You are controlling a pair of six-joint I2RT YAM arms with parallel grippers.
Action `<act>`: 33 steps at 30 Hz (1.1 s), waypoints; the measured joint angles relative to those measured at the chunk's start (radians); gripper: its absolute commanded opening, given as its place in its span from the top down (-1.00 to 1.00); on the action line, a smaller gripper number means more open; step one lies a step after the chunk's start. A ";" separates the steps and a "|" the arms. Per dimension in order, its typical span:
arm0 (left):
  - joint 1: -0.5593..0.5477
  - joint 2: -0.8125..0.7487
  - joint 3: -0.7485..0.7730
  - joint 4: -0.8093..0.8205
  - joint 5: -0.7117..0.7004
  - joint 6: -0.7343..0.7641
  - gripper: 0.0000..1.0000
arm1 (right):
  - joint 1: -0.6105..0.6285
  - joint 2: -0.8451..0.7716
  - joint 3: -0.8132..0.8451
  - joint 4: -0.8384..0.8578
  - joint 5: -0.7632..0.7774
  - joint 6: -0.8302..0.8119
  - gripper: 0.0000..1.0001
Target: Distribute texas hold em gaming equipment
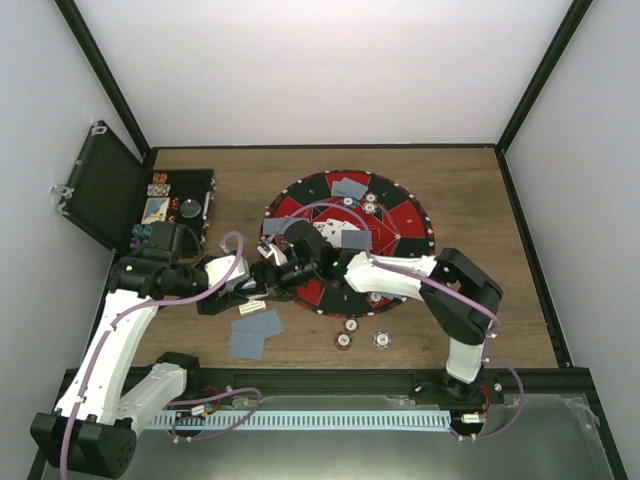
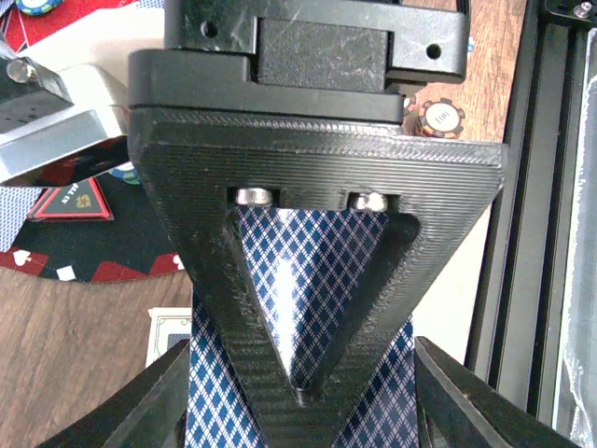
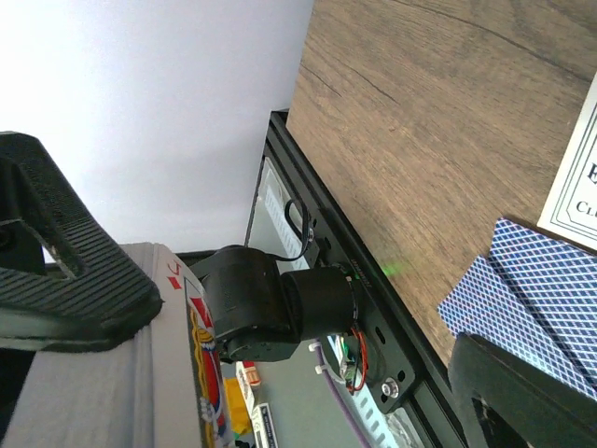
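Observation:
My left gripper (image 1: 241, 288) (image 2: 303, 415) is shut on a deck of playing cards (image 2: 308, 271) with blue diamond backs, gripping it by its long edges at the mat's near left rim. My right gripper (image 1: 290, 258) (image 3: 298, 345) is open. One of its fingers (image 2: 308, 140) (image 3: 65, 271) lies across the deck's top card; the other finger (image 3: 522, 392) stands well away. A jack of diamonds (image 3: 191, 364) shows on the deck's far face. Loose cards (image 1: 255, 332) (image 3: 532, 289) lie on the wood. Three chips (image 1: 352, 333) sit near the front. More cards (image 1: 350, 187) and chips (image 1: 370, 205) lie on the mat.
The round red-and-black mat (image 1: 400, 225) fills the table's middle. An open black case (image 1: 185, 195) with more chips and cards stands at the back left. A white printed card (image 3: 578, 187) lies beside the loose cards. The black frame rail (image 1: 350, 378) runs along the near edge.

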 measured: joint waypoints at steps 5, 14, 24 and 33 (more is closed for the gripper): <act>0.000 -0.003 0.000 -0.002 -0.003 0.000 0.90 | -0.012 0.006 -0.002 0.009 0.001 0.009 -0.65; 0.000 -0.004 0.000 0.001 -0.028 0.001 0.90 | -0.076 -0.068 -0.091 0.038 -0.015 0.001 -0.31; 0.000 -0.004 0.000 0.000 -0.031 0.000 0.90 | -0.090 -0.135 -0.101 -0.006 0.005 -0.016 0.49; 0.000 -0.005 -0.005 0.006 -0.034 0.000 0.90 | -0.140 -0.209 -0.114 -0.073 0.031 -0.052 0.80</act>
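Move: The deck of blue-backed cards, held out level in the left fingers, lies about 3 cm left of the right hand and 2 cm above it; from the left hand its middle is some 4 cm right and 1 cm ahead. On the table some 16 cm below the right hand are the white card box, roughly level with it and 4 cm to its left, and two loose cards, 7 cm back and 4 cm left. The round mat's middle lies about 16 cm ahead and 20 cm right. With one of its wide-open fingers lying over the deck's top face, the right hand drags the top card forward and to its right, off the deck the left hand keeps holding nearly still. Its fingers close almost fully and pinch the card while the hand goes on right, forward and then up towards the mat, some 8 cm in all, turning about 10 degrees clockwise. ##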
